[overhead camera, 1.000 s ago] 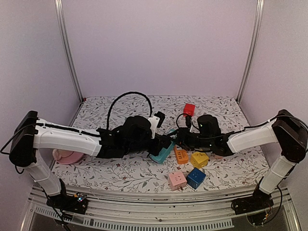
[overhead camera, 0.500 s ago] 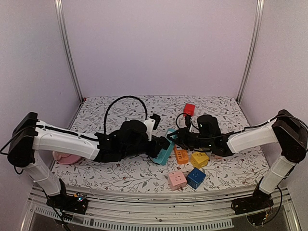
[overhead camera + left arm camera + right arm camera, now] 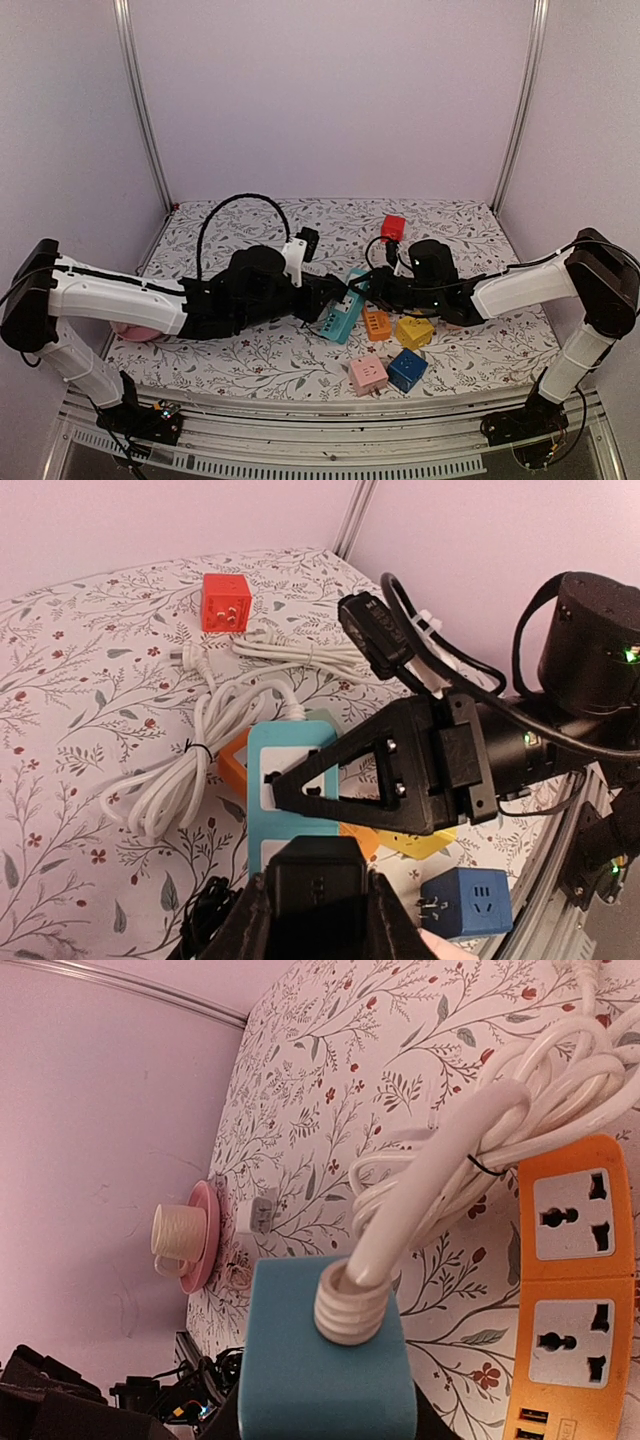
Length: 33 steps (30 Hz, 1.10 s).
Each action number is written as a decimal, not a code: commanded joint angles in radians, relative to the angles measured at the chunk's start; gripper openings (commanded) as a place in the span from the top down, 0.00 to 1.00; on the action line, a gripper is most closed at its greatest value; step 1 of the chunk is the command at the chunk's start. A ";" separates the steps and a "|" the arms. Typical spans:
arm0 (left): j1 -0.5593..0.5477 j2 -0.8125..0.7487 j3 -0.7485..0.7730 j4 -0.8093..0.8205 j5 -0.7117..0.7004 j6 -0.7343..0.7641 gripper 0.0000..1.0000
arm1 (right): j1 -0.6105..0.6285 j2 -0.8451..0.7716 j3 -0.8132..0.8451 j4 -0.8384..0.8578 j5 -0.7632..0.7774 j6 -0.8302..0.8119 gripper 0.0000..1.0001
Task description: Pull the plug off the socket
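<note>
A teal power strip (image 3: 341, 313) lies at the table's middle, with a white cord coming out of its far end. My left gripper (image 3: 322, 297) is shut on a black plug (image 3: 315, 895) right at the strip's (image 3: 290, 780) near end. I cannot tell whether the plug's pins are in the socket. My right gripper (image 3: 363, 290) is shut on the strip's cord end (image 3: 300, 1380). Its black fingers (image 3: 400, 780) cross the strip in the left wrist view. The coiled white cord (image 3: 480, 1150) lies beyond.
An orange power strip (image 3: 376, 324) and yellow (image 3: 414, 330), blue (image 3: 407, 369) and pink (image 3: 367, 374) cube sockets lie right of the teal strip. A red cube (image 3: 393, 227) sits at the back. A cup on a pink saucer (image 3: 185, 1235) and a white adapter (image 3: 262, 1210) lie on the left.
My left arm has drawn back to the left with the black plug in its jaws, and more of the teal strip now shows. The right arm has barely moved.
</note>
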 commanded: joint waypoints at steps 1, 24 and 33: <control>-0.015 -0.046 -0.028 0.025 -0.058 -0.003 0.83 | 0.001 -0.001 0.009 0.039 0.002 -0.025 0.90; 0.108 -0.105 -0.138 -0.150 -0.167 -0.099 0.81 | 0.017 0.169 0.209 -0.180 -0.036 -0.154 0.41; 0.128 -0.089 -0.158 -0.139 -0.149 -0.105 0.81 | 0.017 0.105 0.211 -0.278 0.058 -0.206 0.15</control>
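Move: The left hand still holds the black plug, already out of the teal socket; it goes to bare table about 10 cm to its left, 3 cm ahead and 11 cm below, with the teal socket's middle some 3 cm to its right, 5 cm down. The right hand holds that socket by its cord end; its table spot lies about 5 cm left, 4 cm back and 9 cm below, the orange socket 4 cm right and 2 cm back, the white cable bundle 5 cm left and 5 cm ahead. Keeping its grip on the black plug, the left hand swings about 9 cm left and some 3 cm forward, away from the teal socket, first nearly level and then sinking about 5 cm, while it turns some 15 degrees counter-clockwise. The right hand carries the teal socket left and down towards the table beside the orange socket, about 4 cm left and 2.5 cm down, then opens its fingers wide and lets go of the socket, sinking another 2 cm as it eases back to the right and its left side rolls down about 10 degrees. ##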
